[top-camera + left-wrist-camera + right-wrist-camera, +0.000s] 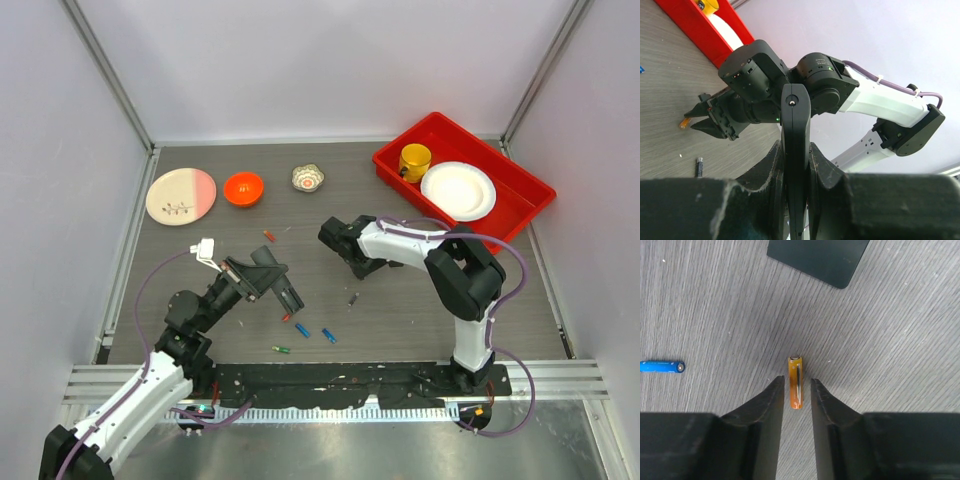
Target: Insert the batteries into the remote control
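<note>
The remote control (795, 115), a slim black bar, stands on edge between the fingers of my left gripper (796, 160), which is shut on it; from above the gripper (262, 277) sits left of centre. My right gripper (797, 379) hovers low over the table with its jaws slightly apart. An orange battery (795, 382) lies flat between the tips, with a gap on each side. A blue battery (662, 366) lies to its left. From above, two blue batteries (302, 329) and a green one (281, 349) lie near the front, and another orange one (268, 236) lies farther back.
A flat black squarish piece (817, 257) lies just beyond the right fingertips. A thin grey bit (352, 298) lies mid-table. At the back stand a red tray (393, 163) with a yellow cup (415, 160) and white plate (458, 190), an orange bowl (243, 188), a small patterned bowl (308, 178) and a pink plate (181, 194).
</note>
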Controlling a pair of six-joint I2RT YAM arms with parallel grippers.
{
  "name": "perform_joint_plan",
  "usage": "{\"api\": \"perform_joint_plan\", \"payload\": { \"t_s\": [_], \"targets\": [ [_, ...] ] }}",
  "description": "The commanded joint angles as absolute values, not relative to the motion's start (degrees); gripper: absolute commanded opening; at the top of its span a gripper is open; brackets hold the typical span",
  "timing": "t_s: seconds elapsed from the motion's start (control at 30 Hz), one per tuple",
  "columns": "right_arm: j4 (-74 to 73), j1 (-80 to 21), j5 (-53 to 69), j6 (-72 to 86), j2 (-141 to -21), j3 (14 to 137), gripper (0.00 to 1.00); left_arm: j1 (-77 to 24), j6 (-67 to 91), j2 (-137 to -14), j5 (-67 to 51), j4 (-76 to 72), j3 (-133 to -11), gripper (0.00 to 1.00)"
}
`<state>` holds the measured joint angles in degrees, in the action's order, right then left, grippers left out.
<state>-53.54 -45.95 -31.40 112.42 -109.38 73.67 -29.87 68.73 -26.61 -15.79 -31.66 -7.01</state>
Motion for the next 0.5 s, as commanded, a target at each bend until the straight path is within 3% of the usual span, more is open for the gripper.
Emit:
{"api": "perform_joint_plan", "payload": {
  "t_s": [0.0, 0.1, 0.27, 0.3, 0.4, 0.47],
  "targets": [
    [-51.6, -46.0, -32.0, 110.1, -109.4, 73.7, 0.36, -29.6, 68.0, -26.2, -15.3, -32.0, -7.1, 0.0],
    [-51.1, -46.0, -32.1, 107.0, -109.2, 74.1, 0.46, -29.7, 68.1, -26.1, -15.4, -31.6, -7.0, 0.0],
    [-49.7, -46.5, -36.6, 94.9, -105.3, 76.3, 0.5, -29.6, 67.9, -25.7, -15.6, -31.0, -7.0, 0.0],
    [-49.3, -46.7, -37.9, 92.0, -104.3, 76.4, 0.57, -29.7, 67.9, -25.5, -15.6, -30.9, -7.0, 0.0],
    [-44.6, -46.7, -40.7, 74.2, -100.4, 74.9, 0.71, -29.6, 67.8, -25.6, -15.9, -30.8, -7.0, 0.0],
    [-35.3, -46.7, -37.5, 51.5, -98.0, 73.0, 0.73, -29.6, 67.7, -26.0, -16.0, -30.8, -7.0, 0.0]
  ]
}}
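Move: The orange battery lies on the table right under the right hand, between its parted fingertips and about 1 cm below. Of its neighbours, the silver battery is some 7 cm back and 2 cm left, the battery cover about 8 cm right and 3 cm ahead, and a blue battery about 10 cm ahead and 5 cm left. From the left hand, which holds the remote, the orange battery is roughly 10 cm ahead, 17 cm right and 21 cm below. Nearly in place at first, the right hand goes on spreading its already parted fingers around the orange battery, from about a third to nearly three-quarters open. Then it rises some 2.5 cm off the battery, easing slightly forward, while the wrist turns about 25 degrees counter-clockwise. The left hand keeps its hold on the remote, almost still. ##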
